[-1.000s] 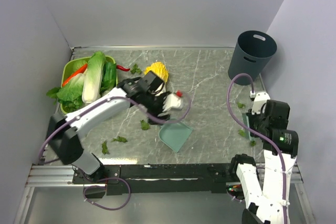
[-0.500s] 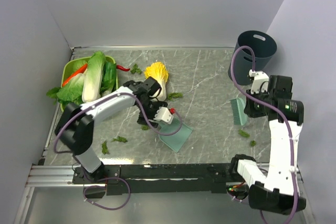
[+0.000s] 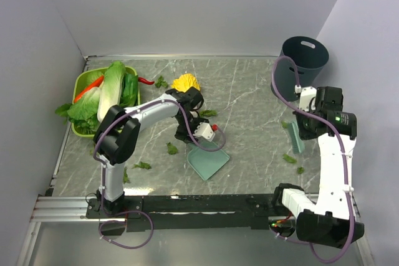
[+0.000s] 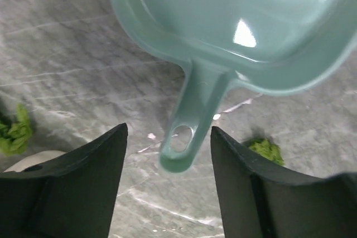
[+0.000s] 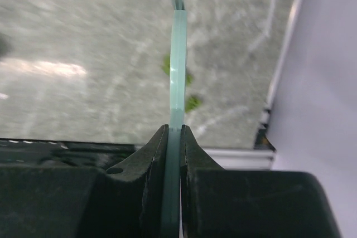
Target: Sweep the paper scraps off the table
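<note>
Small dark-green paper scraps lie scattered on the marble table (image 3: pixel 249 104): one (image 3: pixel 172 148) beside my left arm, two more (image 3: pixel 142 166) (image 3: pixel 124 175) near the front left, others (image 3: pixel 289 159) (image 3: pixel 300 169) at the right edge. The teal dustpan (image 3: pixel 209 161) lies flat at the middle front. My left gripper (image 4: pixel 168 137) is open astride the dustpan's handle (image 4: pixel 187 129), with a gap on each side. A scrap (image 4: pixel 266 150) lies by the right finger. My right gripper (image 5: pixel 174 129) is shut on a thin teal brush (image 3: pixel 297 136), held edge-on over scraps (image 5: pixel 192 103).
A dark bin (image 3: pixel 300 63) stands at the back right corner. At the back left, a green basket (image 3: pixel 80 82) holds whole cabbages, with a red chili (image 3: pixel 145 81) and a yellow-topped cabbage half (image 3: pixel 186 82) beside it. Walls close in left, back and right.
My left gripper swung over the dustpan's handle and its jaws narrowed a little. The right arm carried the brush a little toward the back, turning it edge-on.
</note>
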Action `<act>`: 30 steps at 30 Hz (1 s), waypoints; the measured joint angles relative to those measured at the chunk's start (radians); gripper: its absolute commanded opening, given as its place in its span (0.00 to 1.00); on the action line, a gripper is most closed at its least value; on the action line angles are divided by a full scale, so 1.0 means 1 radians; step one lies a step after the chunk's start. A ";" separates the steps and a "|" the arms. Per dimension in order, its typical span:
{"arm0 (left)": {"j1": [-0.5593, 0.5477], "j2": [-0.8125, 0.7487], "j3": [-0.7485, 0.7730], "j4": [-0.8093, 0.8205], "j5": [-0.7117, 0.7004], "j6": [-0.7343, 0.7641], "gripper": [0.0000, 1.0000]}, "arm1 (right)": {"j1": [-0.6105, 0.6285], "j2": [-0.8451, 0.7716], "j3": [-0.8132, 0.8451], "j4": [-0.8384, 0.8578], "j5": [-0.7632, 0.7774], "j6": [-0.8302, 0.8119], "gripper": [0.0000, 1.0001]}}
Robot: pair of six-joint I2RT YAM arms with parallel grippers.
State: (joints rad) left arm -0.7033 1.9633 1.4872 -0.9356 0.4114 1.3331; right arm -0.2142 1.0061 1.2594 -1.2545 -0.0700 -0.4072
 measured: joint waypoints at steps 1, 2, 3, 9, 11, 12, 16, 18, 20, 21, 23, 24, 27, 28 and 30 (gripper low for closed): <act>0.000 0.001 0.000 -0.007 0.000 0.005 0.64 | -0.002 0.000 -0.016 0.000 0.026 -0.012 0.00; 0.000 0.001 0.000 -0.017 0.000 0.010 0.63 | -0.008 0.003 -0.034 -0.003 0.050 -0.023 0.00; 0.000 0.001 0.000 -0.024 0.000 0.013 0.63 | -0.016 0.008 -0.051 -0.007 0.076 -0.032 0.00; 0.000 0.001 -0.008 -0.034 0.006 0.009 0.66 | -0.035 0.042 -0.146 -0.001 0.165 -0.079 0.00; 0.000 0.001 -0.014 -0.034 0.009 0.008 0.65 | -0.035 0.044 -0.177 0.003 0.173 -0.091 0.00; 0.000 0.001 -0.019 -0.035 0.009 0.008 0.64 | -0.035 0.044 -0.198 0.009 0.175 -0.098 0.00; 0.000 0.001 -0.024 -0.039 0.010 0.000 0.56 | -0.035 0.053 -0.253 0.031 0.167 -0.116 0.00; 0.000 0.001 -0.023 -0.042 0.011 -0.013 0.52 | -0.035 0.071 -0.256 0.040 0.149 -0.116 0.00; 0.000 0.001 -0.023 -0.043 0.013 -0.027 0.48 | -0.035 0.099 -0.254 0.055 0.121 -0.114 0.00; 0.000 0.001 -0.023 -0.043 0.014 -0.039 0.47 | -0.035 0.117 -0.248 0.055 0.102 -0.109 0.00; 0.000 -0.004 -0.029 -0.034 0.018 -0.067 0.44 | -0.035 0.160 -0.226 0.055 0.063 -0.095 0.00; 0.000 -0.010 -0.037 -0.026 0.018 -0.080 0.43 | -0.035 0.187 -0.206 0.058 0.038 -0.082 0.00; 0.000 -0.042 -0.077 -0.005 0.022 -0.143 0.37 | -0.034 0.274 -0.124 0.061 -0.048 -0.032 0.00; 0.000 -0.056 -0.090 0.002 0.023 -0.169 0.33 | -0.033 0.299 -0.093 0.063 -0.074 -0.015 0.00; 0.000 -0.084 -0.106 0.015 0.022 -0.220 0.29 | -0.030 0.341 -0.031 0.066 -0.126 0.019 0.00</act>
State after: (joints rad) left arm -0.7033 1.8797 1.3815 -0.9207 0.4332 1.1133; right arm -0.2440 1.3476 1.2285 -1.1885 -0.1959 -0.3885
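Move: The right hand grips the brush; the near paper scrap lies about 4 cm ahead of it, 2 cm left and 20 cm below, a smaller scrap roughly level, 1 cm right, and a far scrap some 15 cm ahead, 4 cm left. The dustpan handle sits between the left hand's open fingers, about 1 cm right, 1 cm back and 2 cm down; a leafy scrap lies 3 cm back, 6 cm left. Right hand dips 9 cm back-right, then sweeps the brush forward-left at the scraps; left pinches the dustpan handle. ##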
